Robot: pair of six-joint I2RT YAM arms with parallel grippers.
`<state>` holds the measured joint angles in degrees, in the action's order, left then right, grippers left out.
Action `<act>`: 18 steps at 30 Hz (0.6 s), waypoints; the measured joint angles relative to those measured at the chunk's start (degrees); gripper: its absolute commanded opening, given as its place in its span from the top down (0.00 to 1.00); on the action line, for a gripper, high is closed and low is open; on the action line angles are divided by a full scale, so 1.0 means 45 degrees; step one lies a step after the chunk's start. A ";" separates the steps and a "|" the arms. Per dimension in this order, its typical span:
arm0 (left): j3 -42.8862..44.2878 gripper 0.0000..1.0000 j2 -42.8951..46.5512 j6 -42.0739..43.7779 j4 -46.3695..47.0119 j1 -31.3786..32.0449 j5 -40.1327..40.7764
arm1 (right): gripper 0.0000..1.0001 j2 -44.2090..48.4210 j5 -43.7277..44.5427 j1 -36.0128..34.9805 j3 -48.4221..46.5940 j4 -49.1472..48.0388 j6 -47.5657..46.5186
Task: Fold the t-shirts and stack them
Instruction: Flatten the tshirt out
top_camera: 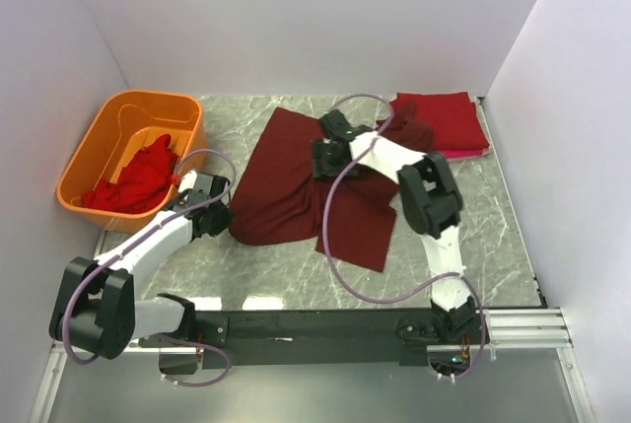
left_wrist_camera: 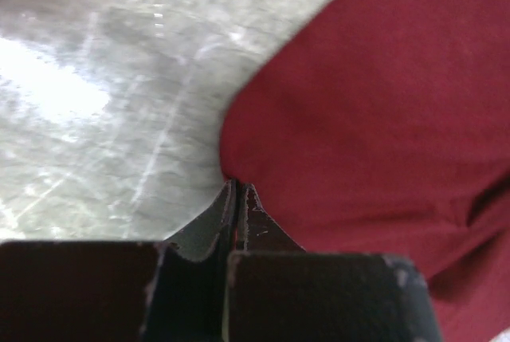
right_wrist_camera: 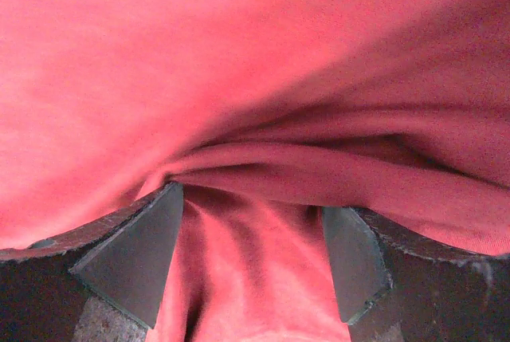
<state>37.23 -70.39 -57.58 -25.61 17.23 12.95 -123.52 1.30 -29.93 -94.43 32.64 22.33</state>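
A dark maroon t-shirt [top_camera: 286,186] lies spread and rumpled on the grey marble table. My left gripper [top_camera: 225,211] is at its near-left edge. In the left wrist view the left gripper [left_wrist_camera: 239,185] is shut, with the edge of the shirt [left_wrist_camera: 382,103] pinched between the tips. My right gripper [top_camera: 323,159] sits on the shirt's upper middle. In the right wrist view the right gripper [right_wrist_camera: 253,202] is open, its jaws wide apart and pressed down over a ridge of the cloth [right_wrist_camera: 239,55]. Folded t-shirts [top_camera: 444,117] are stacked at the back right, maroon on top.
An orange tub [top_camera: 148,96] at the back left holds crumpled brighter red shirts [top_camera: 138,181]. White walls close in the table on the left, back and right. Bare marble [top_camera: 256,270] shows between the shirt and the black rail [top_camera: 325,324] at the near edge.
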 measured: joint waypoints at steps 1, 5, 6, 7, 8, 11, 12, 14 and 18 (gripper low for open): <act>0.0000 0.99 -0.0010 -0.0015 0.0107 0.0126 0.0034 | 0.24 -0.0364 -0.0151 -0.0233 -0.0549 0.0005 -0.0199; 0.0015 0.99 -0.0160 -0.0029 0.0325 0.0447 0.0087 | 0.24 -0.0967 -0.0083 -0.1054 -0.1661 0.0262 -0.0869; 0.0015 0.99 -0.0165 -0.0029 0.0325 0.0500 0.0092 | 0.24 -0.0894 0.0034 -0.1171 -0.1666 0.0359 -0.0952; 0.0015 0.99 -0.0165 -0.0029 0.0355 0.0544 0.0092 | 0.23 -0.0787 0.0175 -0.1331 -0.1603 0.0427 -0.1035; 0.0015 0.99 -0.0165 -0.0029 0.0408 0.0578 0.0087 | 0.23 -0.0510 0.0301 -0.1457 -0.1331 0.0379 -0.1088; 0.0034 0.99 -0.0165 -0.0024 0.0539 0.0695 0.0087 | 0.23 0.0835 0.0588 -0.1564 0.0034 0.0364 -0.1127; 0.0049 0.99 -0.0165 -0.0024 0.0554 0.0743 0.0092 | 0.23 0.1588 0.0680 -0.1549 0.0724 0.0384 -0.1107; 0.0092 0.99 -0.0165 -0.0019 0.0559 0.0840 0.0102 | 0.23 0.3385 0.0908 -0.1506 0.2040 0.0306 -0.0933; 0.0141 0.99 -0.0126 -0.0015 0.0544 0.0991 0.0219 | 0.23 0.7004 0.1462 -0.1452 0.4566 0.0063 -0.0214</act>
<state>37.87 -70.96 -57.65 -23.16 21.69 13.93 -92.01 7.88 -36.47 -73.89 32.93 21.37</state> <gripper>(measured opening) 0.022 0.773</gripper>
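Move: The right hand, open, is at the t-shirt's bunched middle, whose centre lies some 3 cm to its left, 2 cm back and 2 cm below. The near flap lies about 14 cm back and 5 cm right; the crumpled far-right end is 10 cm ahead and 15 cm right, and the folded stack 11 cm ahead, 24 cm right. From the left hand, pinching the near-left corner, the t-shirt's middle is roughly 9 cm ahead and 18 cm right. The right hand, fingers still wide open with their tips in the gathered cloth, sweeps the last 5 cm or so left towards the left hand with a slight counter-clockwise turn, then comes free, climbing to some 11 cm above its starting height while drawing back and right over the near flap, its fingers tilting a little more forward. The left hand keeps its shut pinch on the near-left corner and eases about 2 cm to the right, towards the t-shirt's middle. ##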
